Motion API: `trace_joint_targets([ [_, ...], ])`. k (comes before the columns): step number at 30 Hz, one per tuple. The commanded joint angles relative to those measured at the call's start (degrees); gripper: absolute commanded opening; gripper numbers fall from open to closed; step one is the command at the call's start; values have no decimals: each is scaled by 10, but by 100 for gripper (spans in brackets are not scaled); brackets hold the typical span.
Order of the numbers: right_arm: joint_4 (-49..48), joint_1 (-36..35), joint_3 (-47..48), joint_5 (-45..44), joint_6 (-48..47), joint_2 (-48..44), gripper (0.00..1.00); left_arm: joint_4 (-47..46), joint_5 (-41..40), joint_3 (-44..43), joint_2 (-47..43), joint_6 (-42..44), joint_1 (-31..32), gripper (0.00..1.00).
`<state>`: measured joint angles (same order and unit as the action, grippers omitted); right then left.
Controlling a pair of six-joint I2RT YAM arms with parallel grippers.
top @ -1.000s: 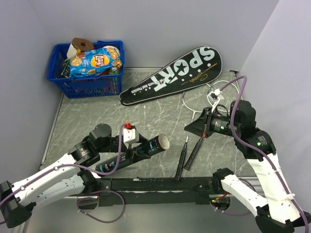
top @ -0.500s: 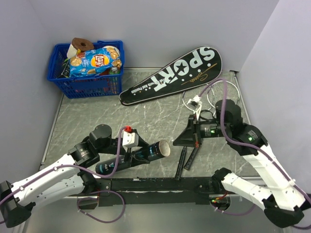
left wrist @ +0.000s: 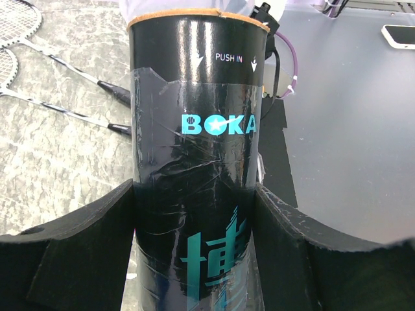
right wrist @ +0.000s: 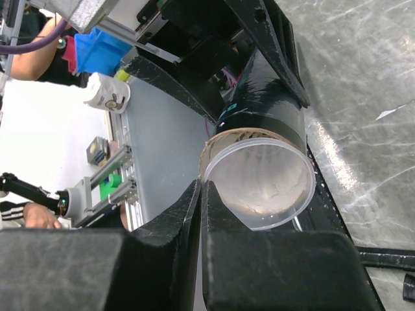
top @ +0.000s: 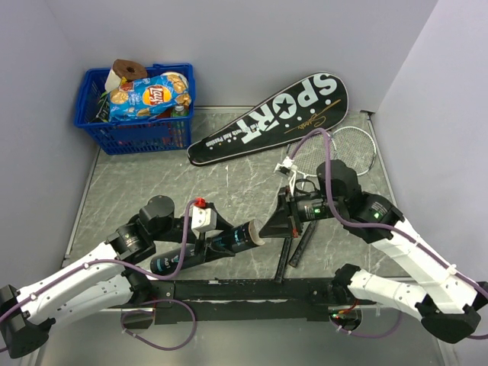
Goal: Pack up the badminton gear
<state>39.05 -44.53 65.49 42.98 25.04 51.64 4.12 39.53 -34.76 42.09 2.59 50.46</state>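
My left gripper [top: 207, 242] [left wrist: 194, 192] is shut on a dark cylindrical tube [top: 235, 238] [left wrist: 194, 123] lettered "BOKA", held lying with its open mouth toward the right. My right gripper [top: 268, 227] [right wrist: 200, 186] is shut on the rim of a clear plastic lid [right wrist: 262, 184], which stands right at the mouth of the tube [right wrist: 266, 103]. Two silver rackets [top: 339, 146] lie at the right, their black handles [top: 285, 253] near the front edge. The black "SPORT" cover [top: 282, 114] lies at the back.
A blue basket [top: 130, 134] of snacks stands at the back left corner. The racket shafts [left wrist: 61, 87] lie just to the right of the tube. A black rail [top: 252, 288] runs along the table's near edge between the arm bases.
My right arm has swung left and forward from above the racket handles, bringing the lid up to the tube's mouth. The left gripper and tube barely shifted.
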Motion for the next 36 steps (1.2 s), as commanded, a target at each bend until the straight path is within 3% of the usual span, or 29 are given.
trace_joint_targets([
  [1,-29,-25,6,-23,7,11,6,-30,2,-19,-13,4,3,1],
  [17,-61,-57,-6,-37,19,30,8,-27,-2,-20,-18,6,3,1],
  [22,-76,-62,-11,-35,24,36,14,-29,-3,-20,-19,6,3,1],
  [28,-120,-70,-32,-19,43,30,29,-31,-2,-18,-21,5,3,1],
  [36,-195,-82,-81,-4,89,25,39,-37,-3,-15,-29,2,3,1],
])
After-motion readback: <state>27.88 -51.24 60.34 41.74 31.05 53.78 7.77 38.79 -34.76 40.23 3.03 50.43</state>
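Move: The clear lid sits crooked in the tube's mouth. Its middle is some 3 cm to the right hand's left and 3 cm below, level fore and aft, with the closed fingertips at its upper edge. The left gripper, round the tube, is about 13 cm to the right hand's left, 3 cm back and 9 cm lower; from it the lid is about 10 cm right, 3 ahead and 6 up. The racket handles lie on the table, roughly 8 cm to the right hand's right, level fore and aft, 28 cm below. Leftward along the tube, into its mouth, the right hand eases about 3 cm, drifting roughly 1 cm back and down, with its closed fingertips bearing on the lid's upper edge. During the second half the fingers spread to a bit over a third open, the lower one ending just inside the upper rim. The left hand keeps its grip on the tube and stays nearly in place. ##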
